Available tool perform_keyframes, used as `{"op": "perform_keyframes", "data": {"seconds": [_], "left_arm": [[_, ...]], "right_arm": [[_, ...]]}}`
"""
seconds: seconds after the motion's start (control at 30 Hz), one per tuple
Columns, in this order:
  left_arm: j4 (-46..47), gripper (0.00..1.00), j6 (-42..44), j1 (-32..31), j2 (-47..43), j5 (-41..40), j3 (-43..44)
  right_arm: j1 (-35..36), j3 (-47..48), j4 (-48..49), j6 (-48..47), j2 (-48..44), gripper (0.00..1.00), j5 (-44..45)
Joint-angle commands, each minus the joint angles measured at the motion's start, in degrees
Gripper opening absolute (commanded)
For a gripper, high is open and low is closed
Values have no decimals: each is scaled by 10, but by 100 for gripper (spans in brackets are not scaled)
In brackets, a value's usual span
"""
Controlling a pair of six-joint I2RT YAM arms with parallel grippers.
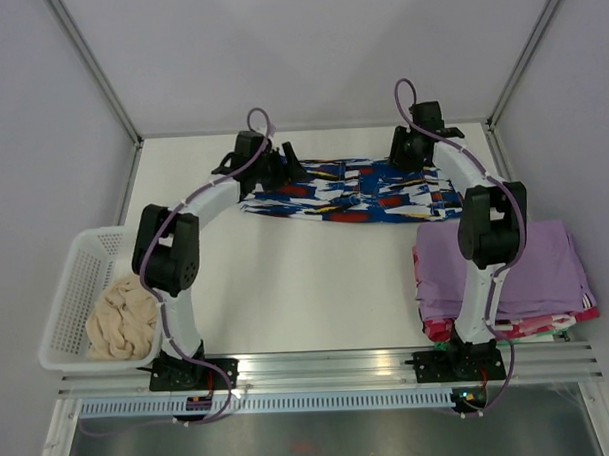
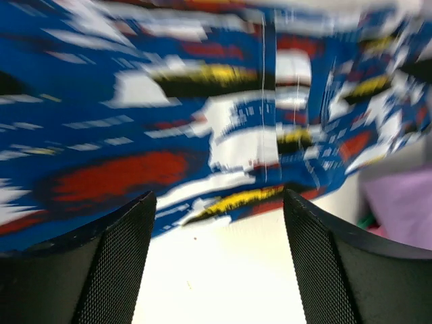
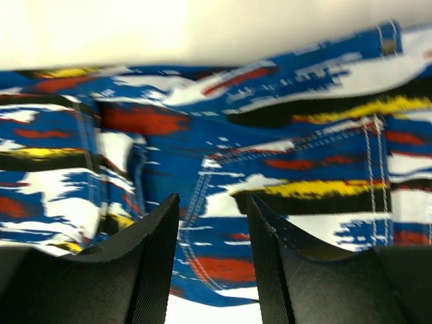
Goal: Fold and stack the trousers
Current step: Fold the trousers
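The trousers (image 1: 353, 191), blue, white and black print with red and yellow flecks, lie folded into a long band across the far middle of the table. My left gripper (image 1: 285, 164) hangs at their left end, jaws wide apart with bare table between them and the printed cloth (image 2: 202, 121) just ahead. Over the band's right end, my right gripper (image 1: 407, 152) is open; the trousers (image 3: 270, 169) with a stitched pocket seam show through its gap, nothing pinched.
A stack of folded lilac garments (image 1: 531, 265) lies at the right edge beside the right arm. A white basket (image 1: 71, 286) at the left holds a cream fluffy bundle (image 1: 123, 319). Frame posts stand at the back corners.
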Motion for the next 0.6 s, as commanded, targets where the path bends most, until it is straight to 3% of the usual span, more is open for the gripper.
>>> {"op": "perform_keyframes", "data": {"seconds": [0.0, 0.17, 0.33, 0.57], "left_arm": [[8, 82, -78, 52, -37, 4, 24], [-45, 84, -103, 112, -24, -33, 19], [-71, 85, -23, 171, 15, -47, 38], [-30, 85, 19, 187, 74, 39, 45]], "right_arm": [[-6, -27, -12, -9, -35, 51, 27], [-13, -51, 1, 1, -39, 50, 27], [-21, -58, 3, 0, -34, 49, 27], [-42, -40, -10, 3, -38, 49, 27]]}}
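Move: Below and to the left hand's left, the middle of the trousers' folded left end lies about 13 cm off, 6 cm farther out and 8 cm lower. The basket stands some 48 cm to its left and 21 cm back. For the right hand, the trousers' right end is about 14 cm to its right, level with it and 9 cm below; a pocket lies 4 cm ahead and 4 cm right. Sweeping about 17 cm to its left and some 6 cm forward, the empty left hand rises a little, then sinks past its starting height just outside the trousers' folded left end, turning about 20 degrees counter-clockwise with fingers wide. The right hand, half open, sinks about 3.5 cm over the right half, drifting back and right towards its right end. ##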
